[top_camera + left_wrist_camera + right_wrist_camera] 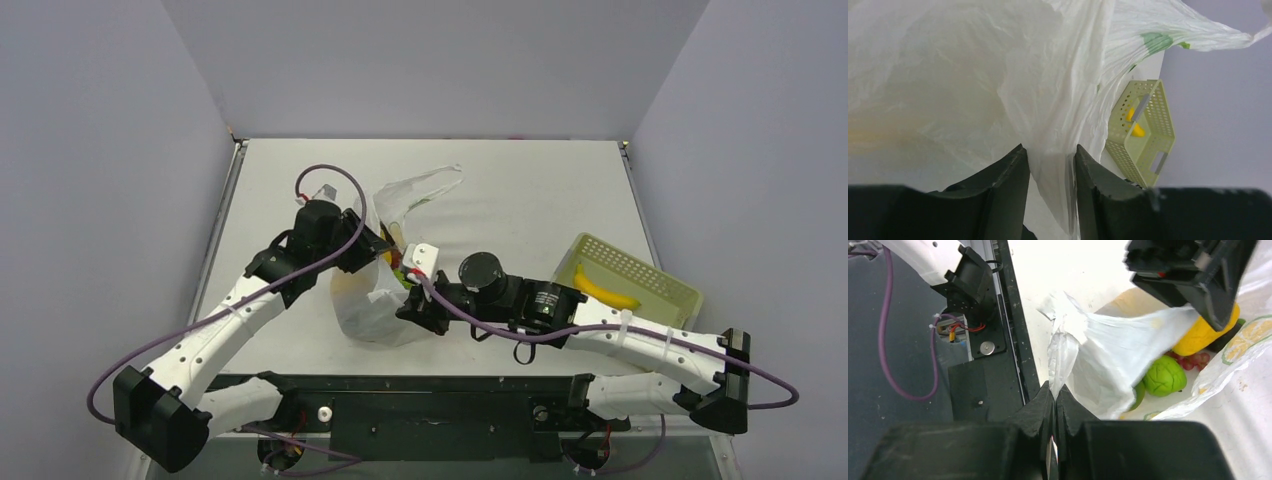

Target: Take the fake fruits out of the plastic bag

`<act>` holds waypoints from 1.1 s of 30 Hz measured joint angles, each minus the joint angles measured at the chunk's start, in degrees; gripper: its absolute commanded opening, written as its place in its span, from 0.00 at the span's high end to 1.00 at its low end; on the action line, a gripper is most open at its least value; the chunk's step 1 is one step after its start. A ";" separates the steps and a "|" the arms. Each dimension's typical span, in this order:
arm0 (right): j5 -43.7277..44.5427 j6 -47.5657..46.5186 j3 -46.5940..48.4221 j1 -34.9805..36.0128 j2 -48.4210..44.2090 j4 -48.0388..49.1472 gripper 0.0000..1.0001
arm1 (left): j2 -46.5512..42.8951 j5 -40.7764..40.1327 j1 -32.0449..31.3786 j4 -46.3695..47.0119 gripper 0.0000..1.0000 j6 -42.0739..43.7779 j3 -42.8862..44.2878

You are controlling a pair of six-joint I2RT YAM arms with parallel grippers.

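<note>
The plastic bag (372, 312) stands crumpled at the table's middle, one loop handle trailing to the far side. My right gripper (1054, 387) is shut on the bag's near rim (1063, 347). Through the held-up mouth I see a yellow lumpy fruit (1200, 335), a green fruit (1164, 376), red grapes (1193, 360) and a second green piece (1137, 395). My left gripper (1050, 150) reaches into the mouth from the left, just over the yellow fruit. Its jaws stand apart with a loose fold of bag film (998, 75) hanging between them. A yellow banana (605, 290) lies in the basket.
The pale yellow-green perforated basket (660, 283) sits at the right side of the table, also visible past the bag as the basket (1160, 115) in the left wrist view. Grey walls enclose the table on three sides. The black mounting rail (430, 410) runs along the near edge.
</note>
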 measured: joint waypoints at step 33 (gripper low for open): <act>44.09 18.80 -10.56 27.32 7.87 15.02 0.29 | -15.93 60.43 30.51 27.47 1.00 31.30 -18.69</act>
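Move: My left fingers stand half open around the film of the plastic bag's rim, with the rim right between the pads; the yellow fruit lies about 2 cm back and 13 down, the green fruit roughly 7 back, 4 right and 14 down. My right hand already grips another piece of rim. The bare spot it makes for, by the table's near edge, is about 8 cm back, 8 left and 23 down; the bag's body is 2 ahead, 6 left and 17 down. I shut my left fingers on the film, then draw it back, left and up, to about 5 cm behind where I began, tipping the fingertips up and swinging them clockwise. Meanwhile my right hand, still pinching its rim, pulls back and sweeps some 17 cm down and leftward to the near edge, opens wide there, and starts back up, about 10 cm. ##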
